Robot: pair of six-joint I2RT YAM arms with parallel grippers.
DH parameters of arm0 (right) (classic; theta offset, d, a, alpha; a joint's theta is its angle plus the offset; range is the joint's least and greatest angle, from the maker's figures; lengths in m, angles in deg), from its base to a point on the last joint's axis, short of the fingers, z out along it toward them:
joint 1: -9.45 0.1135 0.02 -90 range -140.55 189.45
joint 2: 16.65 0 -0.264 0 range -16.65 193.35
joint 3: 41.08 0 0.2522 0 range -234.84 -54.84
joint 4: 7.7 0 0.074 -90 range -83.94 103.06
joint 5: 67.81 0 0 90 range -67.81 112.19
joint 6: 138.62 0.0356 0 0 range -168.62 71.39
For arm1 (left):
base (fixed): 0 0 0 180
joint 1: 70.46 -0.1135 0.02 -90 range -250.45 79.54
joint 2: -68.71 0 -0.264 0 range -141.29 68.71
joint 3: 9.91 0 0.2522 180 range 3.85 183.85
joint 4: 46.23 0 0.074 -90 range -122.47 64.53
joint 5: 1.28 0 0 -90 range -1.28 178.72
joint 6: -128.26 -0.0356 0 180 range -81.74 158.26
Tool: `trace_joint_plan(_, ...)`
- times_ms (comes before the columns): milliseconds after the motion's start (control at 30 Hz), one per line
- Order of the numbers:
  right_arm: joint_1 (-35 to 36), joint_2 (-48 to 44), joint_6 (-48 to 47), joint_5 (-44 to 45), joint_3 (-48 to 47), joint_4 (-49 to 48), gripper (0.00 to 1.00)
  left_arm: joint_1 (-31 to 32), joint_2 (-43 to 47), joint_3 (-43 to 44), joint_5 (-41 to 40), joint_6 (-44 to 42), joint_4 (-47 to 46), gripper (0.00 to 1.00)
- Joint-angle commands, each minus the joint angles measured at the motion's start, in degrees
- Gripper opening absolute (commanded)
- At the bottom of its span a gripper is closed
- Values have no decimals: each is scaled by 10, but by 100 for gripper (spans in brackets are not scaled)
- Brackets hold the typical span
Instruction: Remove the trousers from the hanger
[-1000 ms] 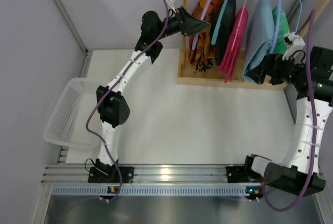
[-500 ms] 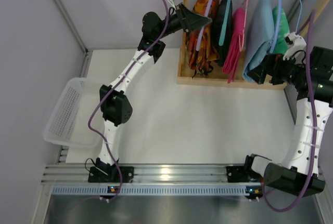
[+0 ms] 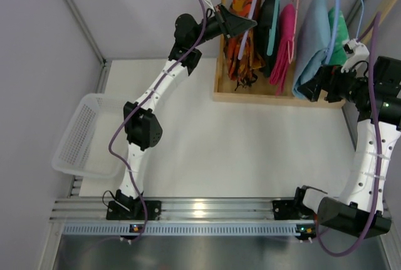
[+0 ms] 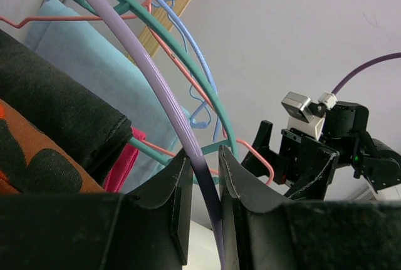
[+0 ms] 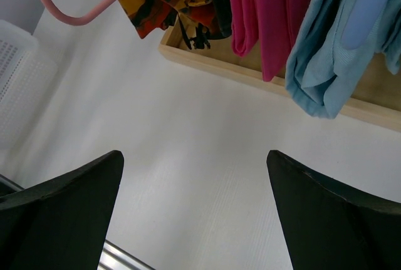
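Observation:
The trousers, orange with dark and yellow blotches and dark drawstrings, hang leftmost on the rack from the lilac hanger. My left gripper is raised to the rack's left end. In the left wrist view its jaws are closed narrowly around the lilac hanger, whose bar runs between them; the trousers show at the lower left. My right gripper hovers at the rack's right end, open, and in the right wrist view holds nothing, with the trousers far up left.
A wooden rack base holds a black garment, a pink one, a light blue one and a green one. Teal hanger crosses behind the lilac one. A white basket sits at the left.
My left gripper's jaws have closed from wide open around the lilac hanger and shifted slightly toward the rack. The hanging clothes swayed a little. The right arm stayed still.

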Motion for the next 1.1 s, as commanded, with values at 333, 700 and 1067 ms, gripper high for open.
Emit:
trace_joint_plan(333, -5, -30, 19, -51, -12, -64, 99, 12, 103, 53, -40, -94, -117, 0)
trace_joint_plan(700, -5, -37, 33, -67, -7, -83, 99, 18, 146, 37, -67, -122, -134, 0)
trace_joint_plan(1067, -5, -45, 89, -87, -15, -139, 99, 44, 305, -224, 19, -116, -145, 0)
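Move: The left hand already holds the lilac hanger; the orange patterned trousers under it have their middle about 10 cm ahead, straight in line sideways and 12 cm lower. At that height and distance ahead, the black trousers hang some 9 cm to the hand's right and the pink ones about 16 cm. From the right hand the orange trousers lie roughly 25 cm ahead and 18 cm left, about level. Still pinching the lilac hanger, the left hand lifts about 4 cm, then draws back and down; right rises 5. ##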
